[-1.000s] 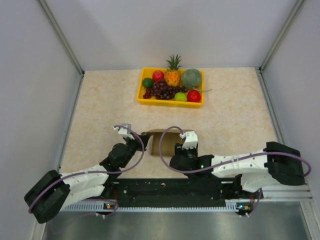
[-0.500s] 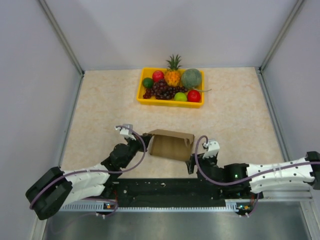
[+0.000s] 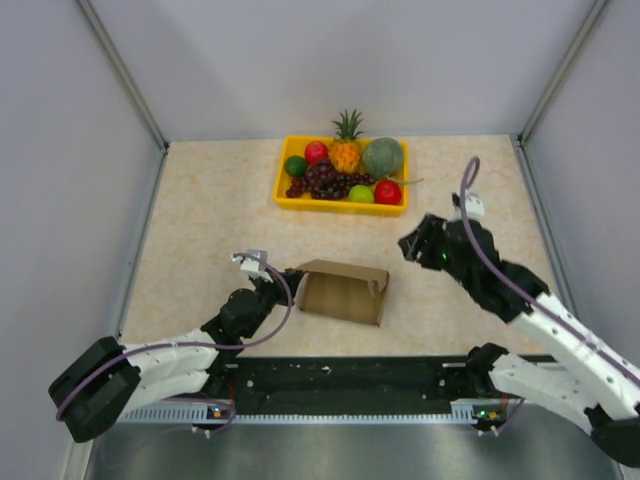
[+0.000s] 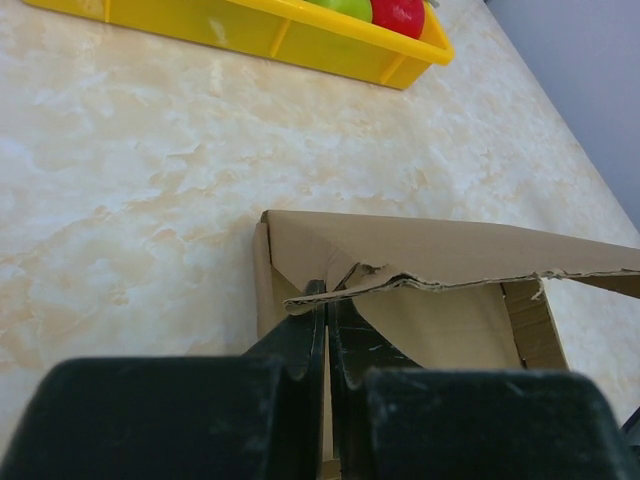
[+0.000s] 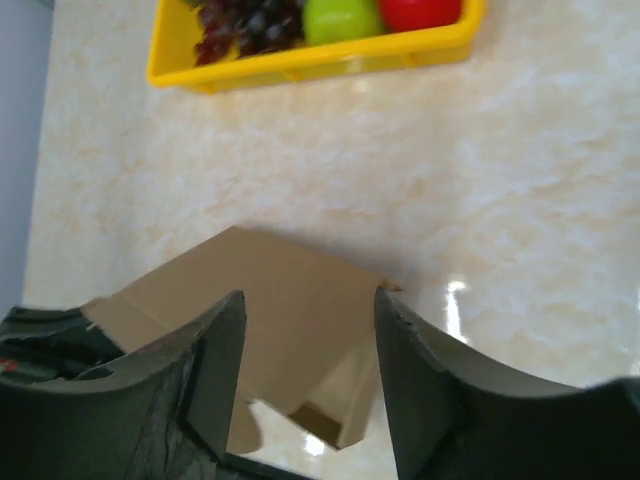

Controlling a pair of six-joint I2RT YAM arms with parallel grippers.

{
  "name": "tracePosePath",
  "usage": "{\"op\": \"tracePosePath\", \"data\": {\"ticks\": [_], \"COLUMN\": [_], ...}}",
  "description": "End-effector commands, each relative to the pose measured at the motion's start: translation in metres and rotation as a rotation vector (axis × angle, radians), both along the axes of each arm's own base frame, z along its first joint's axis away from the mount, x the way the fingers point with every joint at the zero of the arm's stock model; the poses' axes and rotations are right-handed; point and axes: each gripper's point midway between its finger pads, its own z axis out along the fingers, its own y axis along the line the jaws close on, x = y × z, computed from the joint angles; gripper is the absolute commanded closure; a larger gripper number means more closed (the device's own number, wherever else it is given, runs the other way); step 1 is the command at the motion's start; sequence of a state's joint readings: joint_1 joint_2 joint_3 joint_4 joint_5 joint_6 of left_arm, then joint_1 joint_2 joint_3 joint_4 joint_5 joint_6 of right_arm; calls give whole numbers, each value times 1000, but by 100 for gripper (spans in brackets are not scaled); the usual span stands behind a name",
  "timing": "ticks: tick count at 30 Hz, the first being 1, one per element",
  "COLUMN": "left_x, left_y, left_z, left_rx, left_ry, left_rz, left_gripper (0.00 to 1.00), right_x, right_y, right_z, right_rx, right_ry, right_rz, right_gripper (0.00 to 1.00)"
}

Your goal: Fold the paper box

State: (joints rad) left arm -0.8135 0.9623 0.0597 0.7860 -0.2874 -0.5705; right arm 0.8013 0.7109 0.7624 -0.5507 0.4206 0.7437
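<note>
The paper box (image 3: 345,292) is a small brown carton lying on the table in front of the arms, its lid panel raised along the back edge and the box open. My left gripper (image 3: 283,281) is at the box's left end. In the left wrist view its fingers (image 4: 328,300) are pressed together, the tips tucked under the lid's torn edge (image 4: 450,250). My right gripper (image 3: 413,246) hangs raised to the right of the box, apart from it. Seen from its wrist, its jaws (image 5: 310,300) stand open and empty above the box (image 5: 270,290).
A yellow tray (image 3: 340,207) of plastic fruit stands at the back of the table, and shows in the left wrist view (image 4: 300,35) and the right wrist view (image 5: 330,58). White walls close in the table left and right.
My right arm has left the box, drawn back, then swung up and to the right with its jaws open. The lid now stands raised, with the box open. The left gripper has stayed put.
</note>
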Motion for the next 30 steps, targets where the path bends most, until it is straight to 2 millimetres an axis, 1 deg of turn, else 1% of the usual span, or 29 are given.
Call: {"op": "tracePosePath", "data": {"ticks": [1, 2, 3, 4, 5, 7, 8, 9, 12, 13, 14, 17, 18, 20, 21, 24, 25, 26, 27, 28, 29, 30], "left_x": [-22, -21, -20, -21, -22, -22, -22, -23, -24, -24, -24, -26, -28, -31, -32, -43, -49, -52, -50, -54, -66, -69], "left_y": [18, 18, 15, 14, 15, 15, 15, 15, 15, 15, 15, 14, 13, 10, 9, 1, 1, 1, -3, -3, 0, -3], "left_z": [-55, -55, -51, -51, -54, -54, -55, -55, -56, -55, -55, -57, -60, -60, -61, -58, -63, -65, -51, -52, -63, -51], "left_rx": [132, 134, 132, 134, 149, 148, 149, 154, 162, 161, 161, 172, 181, 178, 178, 159, 170, 174, 134, 130, 153, 98], "left_ry": [95, 99, 90, 94, 106, 106, 107, 104, 106, 105, 105, 106, 111, 116, 120, 128, 153, 163, 165, 194, 257, 266], "left_rz": [-18, -16, -23, -29, -33, -33, -33, -35, -39, -39, -41, -56, -69, -89, -102, -167, -192, -204, -202, -205, -235, -239], "left_gripper": [100, 100, 100, 100, 100, 100, 100, 100, 100, 100, 100, 100, 100, 97, 90, 80, 74, 70, 68, 62, 59, 56], "right_x": [5, 14, 13, 15, 13, 6, -3, -4, -15, -17, -23, -25, -27, -27, -28, -27, -26, -26, -27, -26, -27, -27], "right_y": [87, 98, 109, 120, 138, 160, 176, 185, 201, 206, 214, 220, 220, 222, 220, 217, 216, 216, 216, 216, 218, 217], "right_z": [30, 50, 59, 64, 78, 68, 55, 50, 19, 15, 2, -18, -35, -43, -52, -73, -81, -86, -89, -92, -93, -97], "right_rx": [112, 171, 226, 279, 387, 478, 527, 559, 588, 608, 610, 596, 580, 593, 582, 553, 544, 544, 548, 554, 567, 563], "right_ry": [161, 104, 96, 90, 92, 148, 221, 196, 260, 262, 301, 320, 349, 346, 357, 371, 382, 386, 391, 395, 391, 396], "right_rz": [409, 414, 450, 473, 524, 592, 614, 636, 637, 647, 653, 648, 641, 649, 642, 626, 619, 629, 635, 639, 651, 650], "right_gripper": [52, 54, 55, 58, 60, 65, 67, 67, 68, 68, 68, 68, 68, 68, 68, 67, 67, 67, 67, 67, 67, 67]}}
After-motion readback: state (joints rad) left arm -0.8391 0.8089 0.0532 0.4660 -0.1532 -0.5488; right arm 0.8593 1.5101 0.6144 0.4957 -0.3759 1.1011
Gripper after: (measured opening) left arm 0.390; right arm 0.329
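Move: The paper box's half-shut lid has its middle about 17 cm left of the right hand, 1 cm ahead and 10 cm below. The box body under it is centred some 17 cm left, 2 cm back and 17 cm below; the left gripper's tips lie roughly 26 cm left, 1 cm ahead, 10 cm below. From the left hand, shut under the lid's corner, the lid's middle is about 10 cm right, level in reach and height. Right hand sweeps 21 cm left, then sinks onto the lid's left part; left opens, easing back and down. ##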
